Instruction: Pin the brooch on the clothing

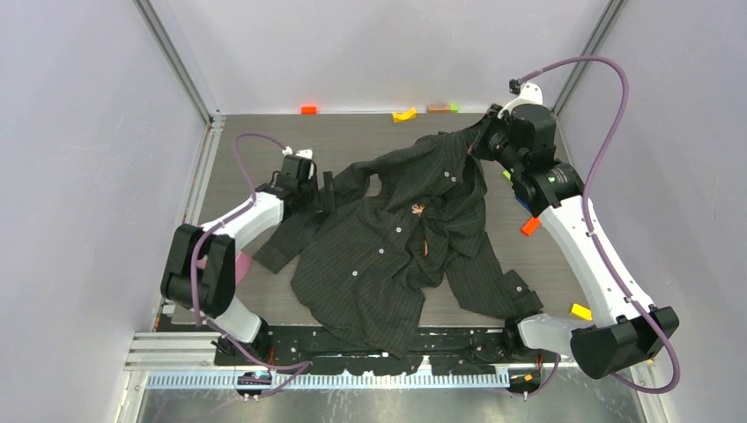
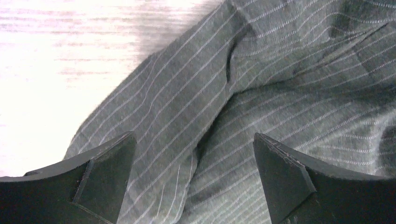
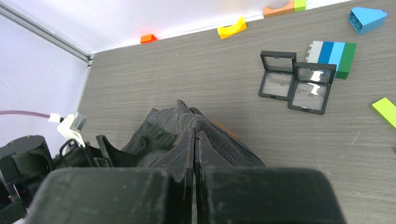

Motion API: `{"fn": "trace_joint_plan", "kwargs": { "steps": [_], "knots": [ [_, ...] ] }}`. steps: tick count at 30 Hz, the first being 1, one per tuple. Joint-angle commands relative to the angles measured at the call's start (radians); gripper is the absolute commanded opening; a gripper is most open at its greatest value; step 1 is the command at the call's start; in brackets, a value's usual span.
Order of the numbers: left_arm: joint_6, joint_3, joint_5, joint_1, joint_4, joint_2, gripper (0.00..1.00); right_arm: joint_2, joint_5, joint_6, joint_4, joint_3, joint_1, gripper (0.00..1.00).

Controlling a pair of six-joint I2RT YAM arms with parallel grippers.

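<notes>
The clothing, a dark pinstriped button-up shirt, lies spread across the middle of the table. A small coppery brooch sits on its chest below the collar; whether it is pinned I cannot tell. My left gripper hangs open just above the shirt's left sleeve, and its black fingers straddle a fold without touching it. My right gripper is shut on a bunched edge of the clothing at the far right and holds it raised off the table.
Two small black clear-lidded cases lie open beside a row of blue and green blocks. An orange block and a yellow arch lie along the back wall. Further orange and yellow blocks sit by the right arm.
</notes>
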Motion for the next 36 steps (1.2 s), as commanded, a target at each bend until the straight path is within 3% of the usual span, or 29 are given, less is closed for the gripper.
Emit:
{"fn": "trace_joint_plan", "kwargs": {
  "steps": [1, 14, 16, 19, 23, 28, 36],
  "knots": [
    [0.046, 0.108, -0.007, 0.006, 0.077, 0.079, 1.00, -0.020, 0.030, -0.021, 0.008, 0.000, -0.004, 0.00],
    [0.084, 0.316, 0.084, -0.002, 0.141, 0.350, 0.98, -0.021, 0.029, -0.023, 0.003, 0.006, -0.004, 0.01],
    [0.096, 0.329, 0.131, -0.004, 0.154, 0.379, 0.82, -0.021, 0.035, -0.028, 0.001, 0.012, -0.004, 0.00],
    [0.104, 0.337, 0.114, -0.003, 0.156, 0.407, 0.42, -0.020, 0.051, -0.041, -0.012, 0.025, -0.004, 0.00],
    [0.106, 0.308, 0.071, 0.005, 0.170, 0.387, 0.02, -0.019, 0.080, -0.067, -0.018, 0.044, -0.004, 0.00],
    [0.101, 0.232, -0.030, 0.016, 0.207, 0.228, 0.00, -0.020, 0.126, -0.100, -0.018, 0.084, -0.004, 0.00],
    [0.143, 0.262, -0.166, 0.044, 0.109, -0.262, 0.00, -0.054, 0.202, -0.151, -0.013, 0.251, -0.007, 0.00]
  ]
}}
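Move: The clothing's far edge, by the upper part of the left sleeve, lies about 8 cm ahead of the open left hand, 4 cm to its right and 5 cm below. From that hand the brooch is some 22 cm right and 3 cm back, the sleeve's cuff about 14 cm back and 12 cm left. From the right hand, which already holds the garment high, that edge lies roughly 30 cm left, 6 cm ahead and 32 cm below. Left hand reaches about 9 cm forward-right, dips, pinches the upper sleeve, lifts some 15 cm; right keeps hold. ##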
